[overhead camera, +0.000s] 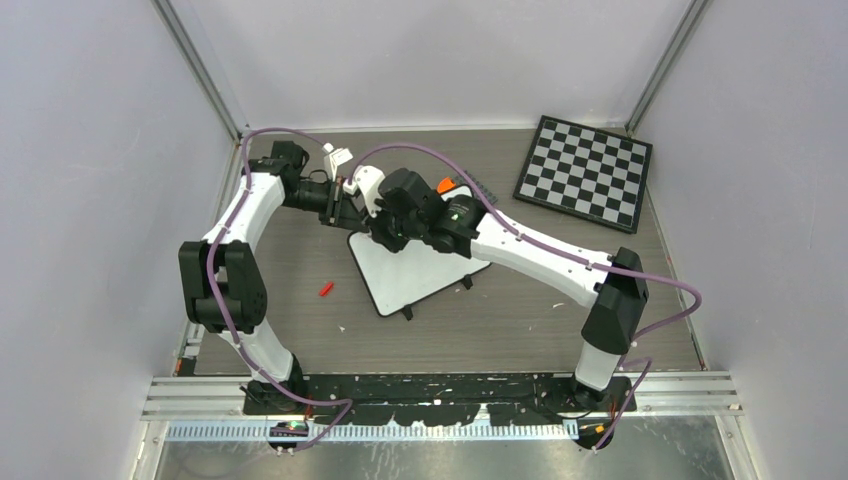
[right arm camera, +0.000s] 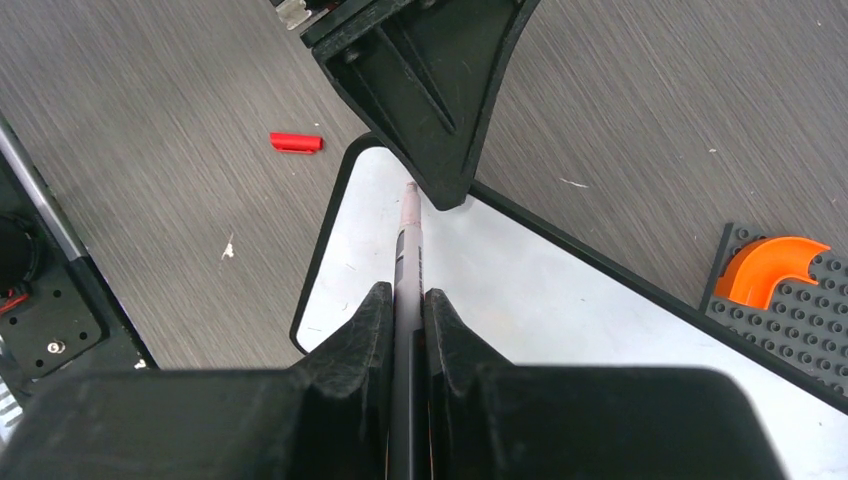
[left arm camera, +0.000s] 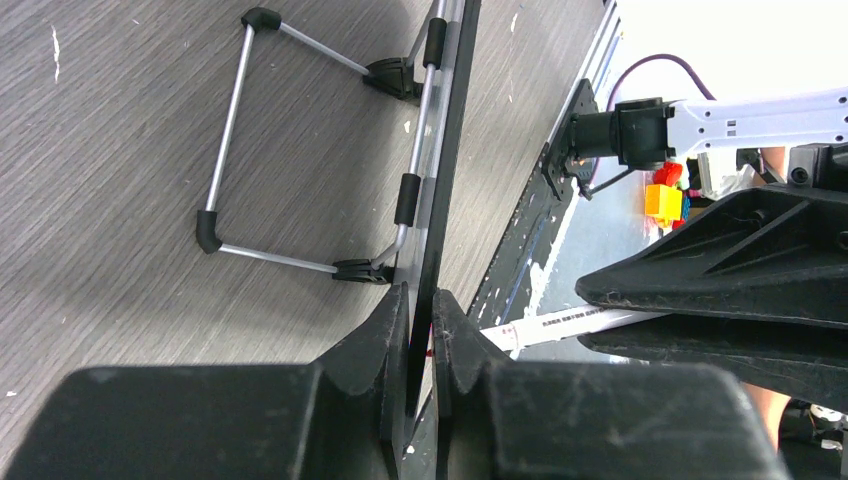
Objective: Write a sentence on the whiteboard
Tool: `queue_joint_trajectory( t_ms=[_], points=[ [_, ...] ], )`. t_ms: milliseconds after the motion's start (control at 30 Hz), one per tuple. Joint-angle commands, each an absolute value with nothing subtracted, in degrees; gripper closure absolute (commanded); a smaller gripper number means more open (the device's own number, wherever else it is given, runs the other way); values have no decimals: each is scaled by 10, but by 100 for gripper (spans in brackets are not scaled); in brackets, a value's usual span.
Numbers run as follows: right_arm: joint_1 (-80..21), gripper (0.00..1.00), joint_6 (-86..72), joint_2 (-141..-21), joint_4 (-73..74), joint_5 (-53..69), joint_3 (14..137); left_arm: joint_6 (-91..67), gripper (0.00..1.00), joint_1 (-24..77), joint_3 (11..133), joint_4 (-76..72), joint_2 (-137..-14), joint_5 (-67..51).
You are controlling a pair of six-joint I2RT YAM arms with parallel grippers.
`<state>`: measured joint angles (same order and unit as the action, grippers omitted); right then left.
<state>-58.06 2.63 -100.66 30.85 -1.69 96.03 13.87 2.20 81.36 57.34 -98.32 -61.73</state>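
Note:
The whiteboard (overhead camera: 420,272) lies tilted at the table's middle, and its white face (right arm camera: 560,300) shows no writing; the sentence is out of view. My left gripper (left arm camera: 420,300) is shut on the board's thin black rim (left arm camera: 445,170) at the far left corner (overhead camera: 352,232). My right gripper (right arm camera: 408,295) is shut on a grey-white marker (right arm camera: 409,240). The marker's tip points at the board's far corner, just beside the left gripper's finger (right arm camera: 425,90). From the left wrist the marker (left arm camera: 560,325) shows beyond the rim.
A red marker cap (overhead camera: 326,289) lies on the wood left of the board. The chessboard (overhead camera: 585,172) sits at the back right. An orange piece (right arm camera: 770,265) rests on a grey studded plate (right arm camera: 800,320) behind the board. The board's wire stand (left arm camera: 230,130) juts out beneath it.

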Motion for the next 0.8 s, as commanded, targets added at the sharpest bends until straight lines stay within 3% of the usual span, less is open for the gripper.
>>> queue_joint_trajectory(
  t_ms=[0,767],
  points=[
    [-584,100,36,-1006,275,-28,956,133,100,20,829,570,-975,-593],
    [-591,100,33,-978,268,-20,871,139,100,20,832,576,-978,-592]
  ],
)
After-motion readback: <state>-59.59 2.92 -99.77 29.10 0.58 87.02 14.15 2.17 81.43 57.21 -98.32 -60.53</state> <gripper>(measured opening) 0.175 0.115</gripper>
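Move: The whiteboard leans back, its middle about 13 cm below the right hand, 5 cm to its right and 1 cm ahead. The marker held there has its tip at the board's upper left. The left fingertips pinch the top edge about 4 cm ahead, 4 cm left and 4 cm below. The red cap lies on the table 7 cm back and 10 cm left. From the left hand, the board's middle is about 9 cm right, 3 cm back and 9 cm lower. Keep the marker gripped in the right hand and draw its tip down the whiteboard's face from beside the left fingertips: ease down first, then faster down and back towards the robot, some 6 cm in all, with the wrist almost unturned. Hold the left gripper in place, still pinching the board's top edge. ##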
